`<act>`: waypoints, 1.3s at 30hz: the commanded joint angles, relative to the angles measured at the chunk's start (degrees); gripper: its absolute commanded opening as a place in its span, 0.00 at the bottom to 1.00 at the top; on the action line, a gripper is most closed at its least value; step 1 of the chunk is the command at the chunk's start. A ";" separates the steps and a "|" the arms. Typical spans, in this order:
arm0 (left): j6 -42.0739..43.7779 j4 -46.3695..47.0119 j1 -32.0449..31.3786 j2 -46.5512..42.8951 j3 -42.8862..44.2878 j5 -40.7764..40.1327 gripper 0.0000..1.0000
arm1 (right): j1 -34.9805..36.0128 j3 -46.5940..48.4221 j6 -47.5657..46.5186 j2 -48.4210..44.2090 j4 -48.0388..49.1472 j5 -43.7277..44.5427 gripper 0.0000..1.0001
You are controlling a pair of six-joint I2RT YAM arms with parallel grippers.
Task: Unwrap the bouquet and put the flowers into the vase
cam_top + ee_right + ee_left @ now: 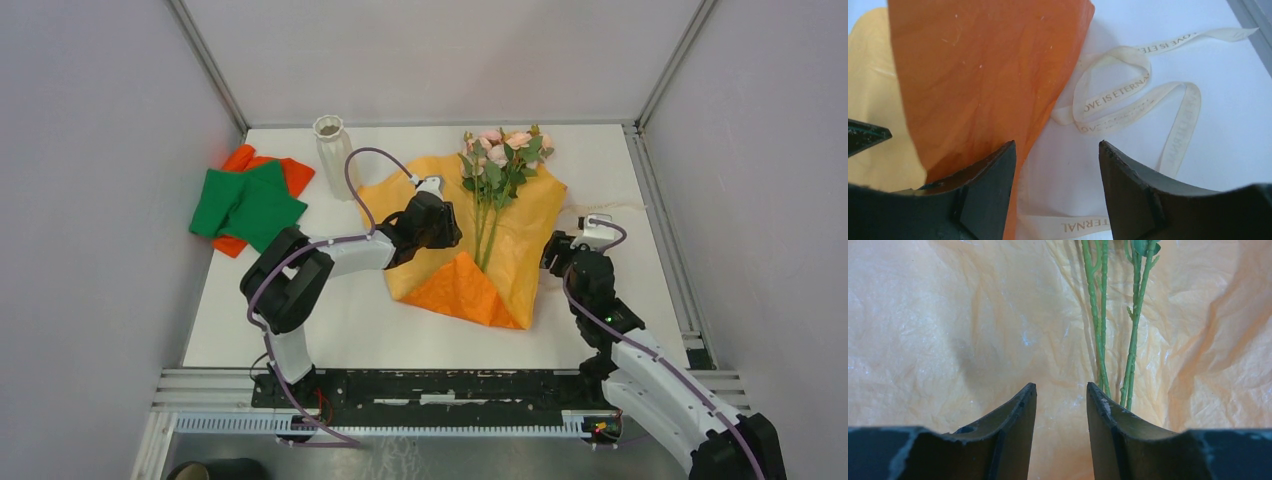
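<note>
The bouquet lies unwrapped on the table, its orange paper (525, 225) opened out but still standing up at the right side, with a darker flap (465, 290) folded over at the near end. The flowers (505, 150) rest on the paper, heads toward the far side, with the stems (487, 228) running down the middle. My left gripper (455, 235) hovers open over the pale paper (973, 330), just left of the stems (1103, 330), with nothing between its fingers (1061, 387). My right gripper (548, 258) stands open at the sheet's right edge, the orange paper (983, 75) beside its left finger. The vase (328, 150) stands upright at the far left.
A cream printed ribbon (1128, 95) lies loose on the white table right of the paper, also seen as the ribbon (605, 210) from above. A green cloth (245, 205) on an orange cloth (292, 172) lies left of the vase. Metal frame rails (660, 230) border the table.
</note>
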 commanded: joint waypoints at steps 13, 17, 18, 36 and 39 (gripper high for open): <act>-1.68 1.79 0.23 -1.78 0.84 -0.39 0.49 | 1.51 1.25 -3.64 -9.81 -3.58 -0.26 0.68; -1.52 1.39 0.17 -3.13 0.06 -0.83 0.49 | 1.52 1.77 -3.64 -10.38 -5.14 -2.76 0.69; -1.29 1.09 0.23 -3.59 -0.04 -1.02 0.49 | 1.48 2.54 -4.05 -10.97 -6.12 -3.38 0.70; -0.90 0.31 -0.34 -7.42 -1.61 -1.90 0.50 | 1.51 6.68 -3.73 -12.33 -16.24 -1.28 0.97; -0.95 0.43 -0.41 -8.13 -2.29 -1.92 0.50 | 1.51 4.24 -3.34 -12.65 -16.43 -0.03 0.97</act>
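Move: The wrapper's right flap stands folded up beside my right hand, its middle about 5 cm to the left, 4 cm ahead and 5 cm lower; the ribbon lies on the table some 9 cm ahead, 7 cm right and 12 cm down. The flower stems are roughly 9 cm ahead and 14 cm left. From my left hand those stems lie 3 cm ahead, 7 cm right and 5 cm below, the orange corner about 12 cm back and 3 cm right. I raise my right hand beside the flap in uneven steps, by about 8 cm, then let it sink again some 3 cm, backing off 2–3 cm towards my base, while its already parted fingers spread to nearly wide open. Late on, my left hand lifts about 3 cm straight up off its place beside the stems, fingers staying half open. ##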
